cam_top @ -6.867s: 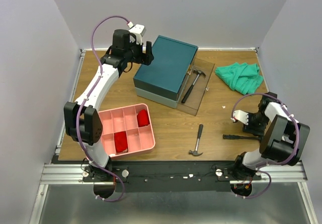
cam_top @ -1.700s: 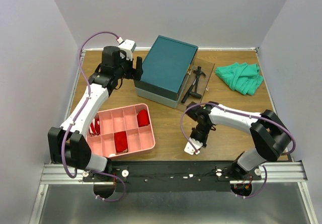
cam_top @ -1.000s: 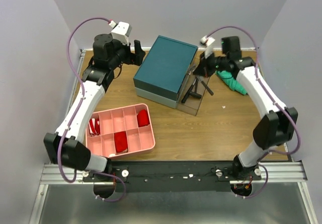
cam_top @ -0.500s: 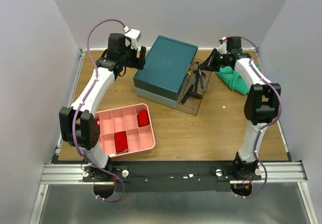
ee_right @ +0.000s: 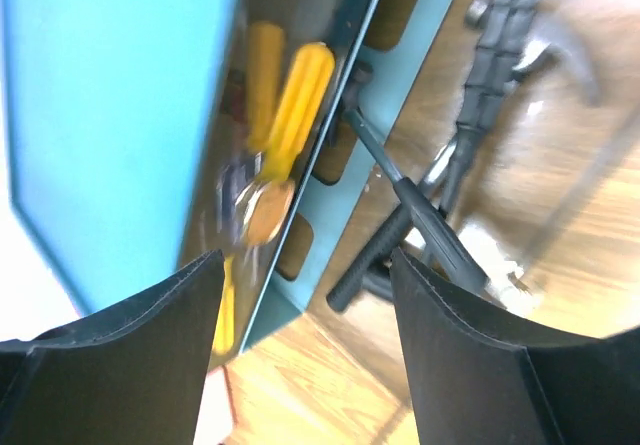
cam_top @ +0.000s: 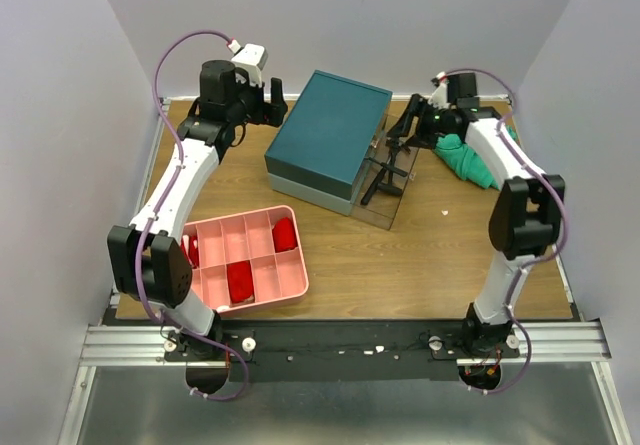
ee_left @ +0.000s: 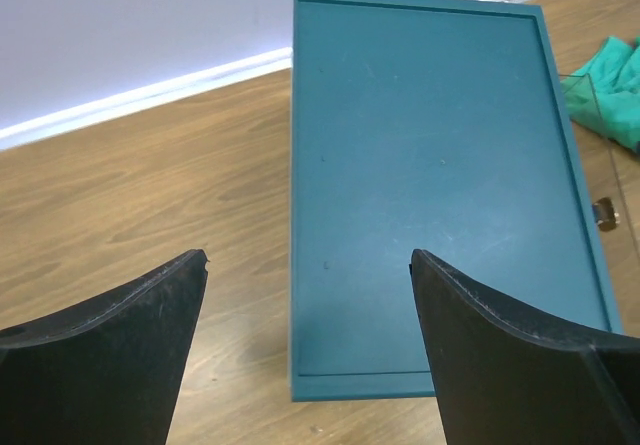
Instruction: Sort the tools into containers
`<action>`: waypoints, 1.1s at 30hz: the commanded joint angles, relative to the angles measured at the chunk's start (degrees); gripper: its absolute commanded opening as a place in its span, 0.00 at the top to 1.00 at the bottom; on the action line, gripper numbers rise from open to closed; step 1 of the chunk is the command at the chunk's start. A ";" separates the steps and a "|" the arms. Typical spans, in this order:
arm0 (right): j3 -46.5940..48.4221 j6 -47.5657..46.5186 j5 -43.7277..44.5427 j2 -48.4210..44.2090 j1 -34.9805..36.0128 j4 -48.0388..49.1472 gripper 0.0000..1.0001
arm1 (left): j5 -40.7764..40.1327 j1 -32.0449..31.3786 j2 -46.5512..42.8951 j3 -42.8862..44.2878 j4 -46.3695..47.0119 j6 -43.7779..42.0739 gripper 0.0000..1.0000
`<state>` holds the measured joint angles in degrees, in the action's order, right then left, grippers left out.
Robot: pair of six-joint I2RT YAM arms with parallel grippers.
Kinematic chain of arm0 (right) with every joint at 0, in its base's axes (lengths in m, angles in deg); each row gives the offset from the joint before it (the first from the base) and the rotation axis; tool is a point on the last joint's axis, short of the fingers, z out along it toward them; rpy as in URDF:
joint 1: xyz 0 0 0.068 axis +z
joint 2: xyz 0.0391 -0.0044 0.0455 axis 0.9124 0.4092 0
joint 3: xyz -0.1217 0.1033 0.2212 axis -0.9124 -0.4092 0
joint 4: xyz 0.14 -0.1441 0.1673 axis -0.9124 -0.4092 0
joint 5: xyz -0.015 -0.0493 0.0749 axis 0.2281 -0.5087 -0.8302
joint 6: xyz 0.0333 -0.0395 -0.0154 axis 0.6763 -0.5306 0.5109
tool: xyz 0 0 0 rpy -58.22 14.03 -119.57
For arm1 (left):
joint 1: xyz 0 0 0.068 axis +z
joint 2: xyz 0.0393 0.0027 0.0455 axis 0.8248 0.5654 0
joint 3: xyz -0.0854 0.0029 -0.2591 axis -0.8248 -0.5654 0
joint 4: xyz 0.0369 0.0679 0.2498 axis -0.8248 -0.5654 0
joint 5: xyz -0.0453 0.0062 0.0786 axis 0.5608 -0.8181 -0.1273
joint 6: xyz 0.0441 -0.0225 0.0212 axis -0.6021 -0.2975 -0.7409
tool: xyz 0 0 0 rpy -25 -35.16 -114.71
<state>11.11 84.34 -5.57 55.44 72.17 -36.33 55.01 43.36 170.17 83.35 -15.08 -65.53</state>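
Observation:
The dark teal box [cam_top: 330,135] stands mid-table with a clear drawer [cam_top: 385,210] pulled out on its right. Black-handled tools [cam_top: 385,170] lie in that drawer. My right gripper [cam_top: 405,130] hovers open just above them, holding nothing. In the right wrist view, between the open fingers [ee_right: 470,355], I see a black T-shaped tool [ee_right: 400,220], a steel-headed hammer [ee_right: 500,35] and, through a clear drawer front, a yellow screwdriver [ee_right: 290,105]. My left gripper [cam_top: 272,100] hangs open at the box's far left corner; its wrist view shows the box lid [ee_left: 440,165] below the gripper [ee_left: 310,255].
A pink compartment tray [cam_top: 225,235] holding red items [cam_top: 285,233] sits at the front left. A crumpled green cloth [cam_top: 480,160] lies at the back right, under my right forearm, and shows again [ee_left: 610,95] beyond the box.
My right gripper has opened over the drawer, and the black-handled tool it carried now lies in the drawer. The left gripper has shifted slightly left near the box corner.

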 commanded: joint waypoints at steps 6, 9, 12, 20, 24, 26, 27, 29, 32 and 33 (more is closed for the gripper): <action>-10.31 -5.28 15.43 -8.76 -7.91 -2.29 0.57 | -0.77 0.34 5.01 1.77 4.25 3.49 0.08; -10.58 -4.67 15.70 -7.53 -7.91 -1.67 0.83 | -6.74 0.69 7.39 4.05 3.20 2.26 0.08; -8.65 -3.44 14.91 -4.46 -7.91 -2.10 0.97 | -10.00 1.48 9.76 5.55 2.41 0.59 0.08; -5.22 -1.68 14.73 2.40 -7.82 -1.58 0.99 | -8.25 2.98 16.09 9.33 -4.09 -0.30 0.09; -4.87 -1.41 13.51 4.78 -7.30 -1.14 0.99 | -6.58 3.07 16.80 8.46 -4.10 0.23 0.09; -4.60 -1.06 12.71 6.09 -6.77 -1.05 0.99 | -5.52 3.07 17.32 8.46 -4.36 0.67 0.09; -4.25 -1.06 12.54 6.53 -6.59 -0.96 0.99 | -5.17 3.07 17.41 8.46 -4.62 0.85 0.09; -3.81 -0.36 11.75 7.59 -6.42 -0.88 1.00 | -3.95 2.98 18.02 8.54 -4.80 1.02 0.09; -2.41 0.25 10.08 8.99 -4.40 -0.52 0.99 | -2.71 2.98 18.90 8.72 -5.42 1.20 0.09; -2.06 0.34 9.81 9.26 -3.96 -0.52 0.99 | -2.01 2.98 19.08 8.72 -5.59 1.20 0.09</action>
<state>6.06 83.16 7.02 62.57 65.66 -37.45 49.40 46.45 187.21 91.02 -18.88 -64.72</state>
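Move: Above the hammers lying in the open clear drawer, about 11 cm over them, hangs the right hand. The drawer's front panel is about 5 cm to its right, 3 cm back and 11 cm below; the green cabinet's middle is some 17 cm left and 5 cm ahead, the green cloth about 23 cm right and 5 cm ahead. From the left hand the cabinet's middle is about 7 cm ahead, 12 cm right and 22 cm below. Clearing the drawer with a short lift, the empty right hand goes about 11 cm right over the front panel, shuts its fingers on nothing, then sinks some 14 cm just outside the panel, wrist turning about 15 degrees clockwise. Meanwhile the left hand drops 10 cm and goes 6 forward to the cabinet's left edge, tipping down, fingers still open. ##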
